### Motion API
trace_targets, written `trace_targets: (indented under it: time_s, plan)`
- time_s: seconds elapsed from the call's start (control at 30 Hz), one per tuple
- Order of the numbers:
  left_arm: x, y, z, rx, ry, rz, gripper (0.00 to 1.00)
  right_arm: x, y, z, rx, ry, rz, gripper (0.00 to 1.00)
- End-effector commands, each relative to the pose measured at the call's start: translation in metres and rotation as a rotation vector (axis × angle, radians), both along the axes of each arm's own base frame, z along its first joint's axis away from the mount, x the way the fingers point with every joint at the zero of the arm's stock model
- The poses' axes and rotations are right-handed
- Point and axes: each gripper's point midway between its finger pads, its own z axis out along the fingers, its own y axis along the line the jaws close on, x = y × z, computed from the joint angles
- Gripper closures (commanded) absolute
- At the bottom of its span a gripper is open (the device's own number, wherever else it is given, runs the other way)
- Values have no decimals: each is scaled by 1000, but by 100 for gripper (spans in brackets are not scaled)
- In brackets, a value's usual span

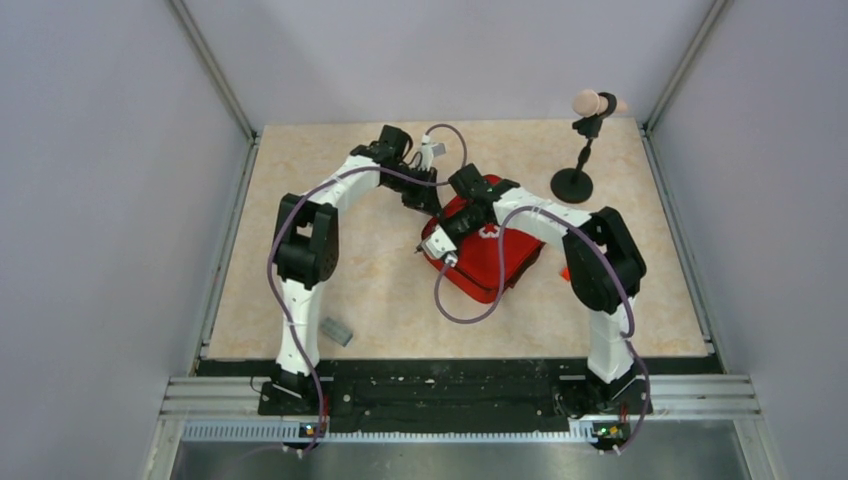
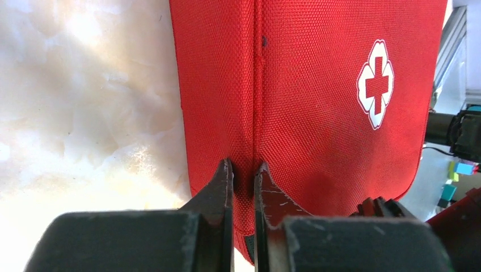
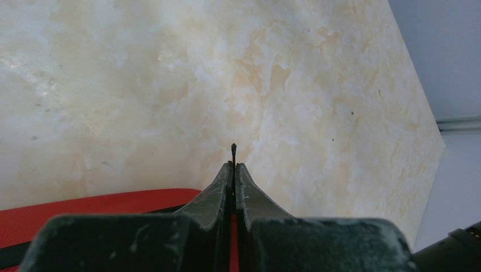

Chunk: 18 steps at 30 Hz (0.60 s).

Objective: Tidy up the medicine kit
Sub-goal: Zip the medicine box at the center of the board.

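The medicine kit [image 1: 495, 262], a red pouch, lies mid-table; its white cross emblem [image 2: 375, 84] faces up in the left wrist view. My left gripper [image 2: 244, 170] is at its far left edge [image 1: 428, 198], with the jaws pinched on a raised seam ridge of the red fabric [image 2: 317, 113]. My right gripper [image 3: 233, 165] reaches over the kit to its near left corner [image 1: 441, 254]. Its jaws are shut on a thin black zipper pull [image 3: 233, 148] that pokes out past the tips. The red kit edge [image 3: 85, 207] shows below left of it.
A black stand with a pink ball top [image 1: 585, 150] stands at the back right. A small grey piece [image 1: 336, 331] lies near the left arm's base. A small orange-red block [image 1: 565, 272] peeks out by the right arm. Purple cables loop over the kit.
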Motion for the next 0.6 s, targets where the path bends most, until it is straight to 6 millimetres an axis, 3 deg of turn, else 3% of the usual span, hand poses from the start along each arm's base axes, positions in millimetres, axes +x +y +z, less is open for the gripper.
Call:
trace_targets:
  time_s: [0.0,0.13,0.23,0.4,0.57]
  plan:
    - [18,37,-37,175,-57,-23,100,-52,-49,-14,-185,119,30,100]
    - [57,54,-26,202,-146,-15,100,-64,-93,-18,-267,173,9,100]
    - [73,61,-21,208,-180,-23,100,-74,-121,-20,-310,183,3,100]
    - [77,73,-24,231,-192,-38,100,-101,-166,-20,-402,188,51,100]
    - [78,81,-30,232,-183,-25,100,-102,-203,-30,-478,145,56,100]
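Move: The medicine box's near corner, where its zip is being taken, lies about 14 cm back and 15 cm to the right of the right hand, roughly 1 cm lower. The cross on its lid is some 15 cm to that hand's right and 2 cm ahead; the red block is about 34 cm right, 8 cm back and 9 cm lower. The left hand already pinches the box's far-left edge; the box's middle lies 13 cm right, 6 cm back and 4 cm below it. The medicine box's zip pull, kept in the right hand's shut fingers, is drawn right and back along the near-left side, from the left corner towards the near corner, some 15 cm in one quick sweep, the fingers tipping about 15 degrees further down. The left hand keeps its pinch on the far-left edge and draws the box forward about 4 cm, then also 2–3 cm left. ##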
